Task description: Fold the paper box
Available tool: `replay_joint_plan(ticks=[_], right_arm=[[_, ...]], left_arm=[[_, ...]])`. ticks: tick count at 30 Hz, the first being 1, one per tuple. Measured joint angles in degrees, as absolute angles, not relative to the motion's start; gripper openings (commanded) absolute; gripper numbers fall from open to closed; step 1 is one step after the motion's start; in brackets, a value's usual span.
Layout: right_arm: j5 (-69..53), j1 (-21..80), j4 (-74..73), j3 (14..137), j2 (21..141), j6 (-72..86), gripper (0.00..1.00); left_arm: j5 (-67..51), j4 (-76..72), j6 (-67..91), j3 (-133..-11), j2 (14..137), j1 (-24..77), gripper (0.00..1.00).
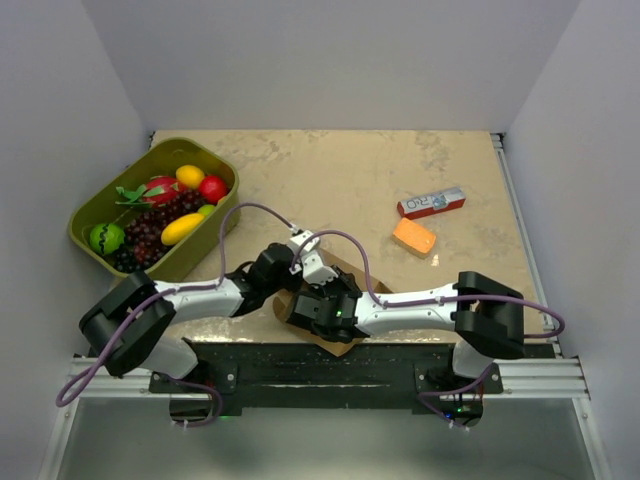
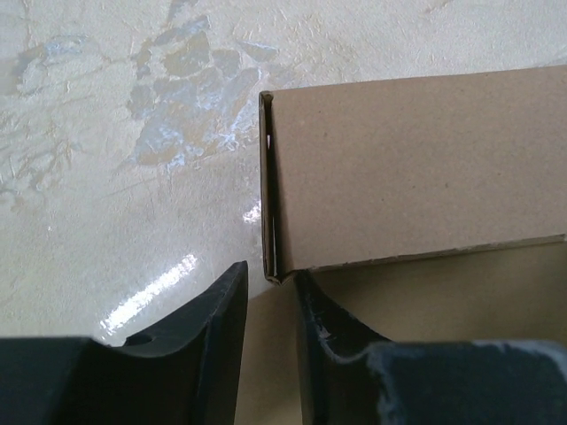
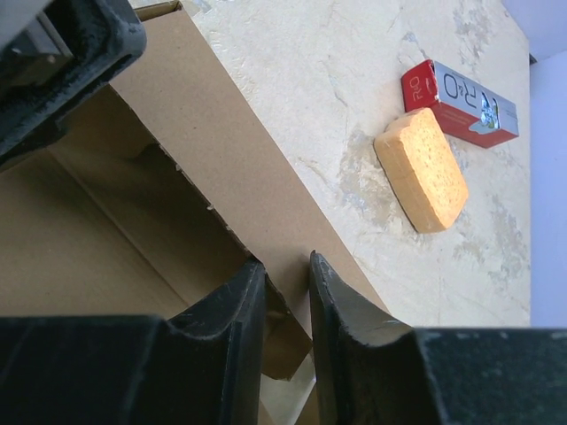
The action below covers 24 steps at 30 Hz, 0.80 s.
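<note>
The brown paper box (image 1: 343, 346) lies partly folded at the table's near edge, mostly hidden under both grippers. My left gripper (image 1: 298, 285) sits at its left side. In the left wrist view that gripper (image 2: 270, 279) stands narrowly open, and the corner of an upright box wall (image 2: 416, 168) ends just past its fingertips, untouched. My right gripper (image 1: 318, 305) reaches in from the right. In the right wrist view it (image 3: 285, 264) is closing on the long raised side wall of the box (image 3: 204, 150), one finger inside and one outside.
A green tub (image 1: 185, 143) of toy fruit stands at the back left. An orange block (image 1: 414, 238) (image 3: 422, 168) and a red-and-white carton (image 1: 431, 203) (image 3: 461, 102) lie to the right. The black mounting rail (image 1: 320, 362) runs just in front of the box.
</note>
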State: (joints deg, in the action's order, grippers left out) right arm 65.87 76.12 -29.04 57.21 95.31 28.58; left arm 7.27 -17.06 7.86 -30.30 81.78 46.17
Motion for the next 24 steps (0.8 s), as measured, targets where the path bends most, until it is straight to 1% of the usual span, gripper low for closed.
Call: replay_joint_plan(ticks=[8,11,17,24], right_arm=[[65.84,76.14,-29.04,57.21,95.31,27.79,0.25],[65.84,76.18,-28.86,57.21,95.31,27.77,0.25],[65.71,76.05,-28.6,57.21,95.31,27.68,0.25],[64.97,75.72,-27.59,57.12,95.26,26.89,0.25]], left_arm=[[6.63,-21.5,7.53,-28.03,81.6,46.06,0.52],[5.93,-23.11,6.92,-27.57,81.58,46.02,0.56],[4.45,-26.48,6.31,-26.2,81.1,45.69,0.54],[2.55,-30.79,6.15,-24.12,81.1,44.05,0.55]])
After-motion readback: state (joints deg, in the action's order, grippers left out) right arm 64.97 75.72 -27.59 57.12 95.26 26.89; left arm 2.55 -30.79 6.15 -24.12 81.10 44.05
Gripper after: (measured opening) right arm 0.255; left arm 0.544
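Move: The box corner, at the left end of the far wall, lies about 2 cm ahead of the left gripper and 1 cm to its right, about level with the fingertips. For the right gripper, still on that wall, the corner is some 6 cm ahead and 9 cm left. The orange sponge lies about 14 cm right of the right gripper, 10 cm ahead and 8 cm down; the red carton is some 19 cm right, 19 cm ahead and 9 cm down. Keep the far wall pinched in the right gripper and hold that hand still. Stay at the box corner with the left gripper and spread its already parted fingers from about a third to just over half open, then raise it barely 1 cm while tilting its fingertips up some 5 degrees and rolling its left side down about as much. ##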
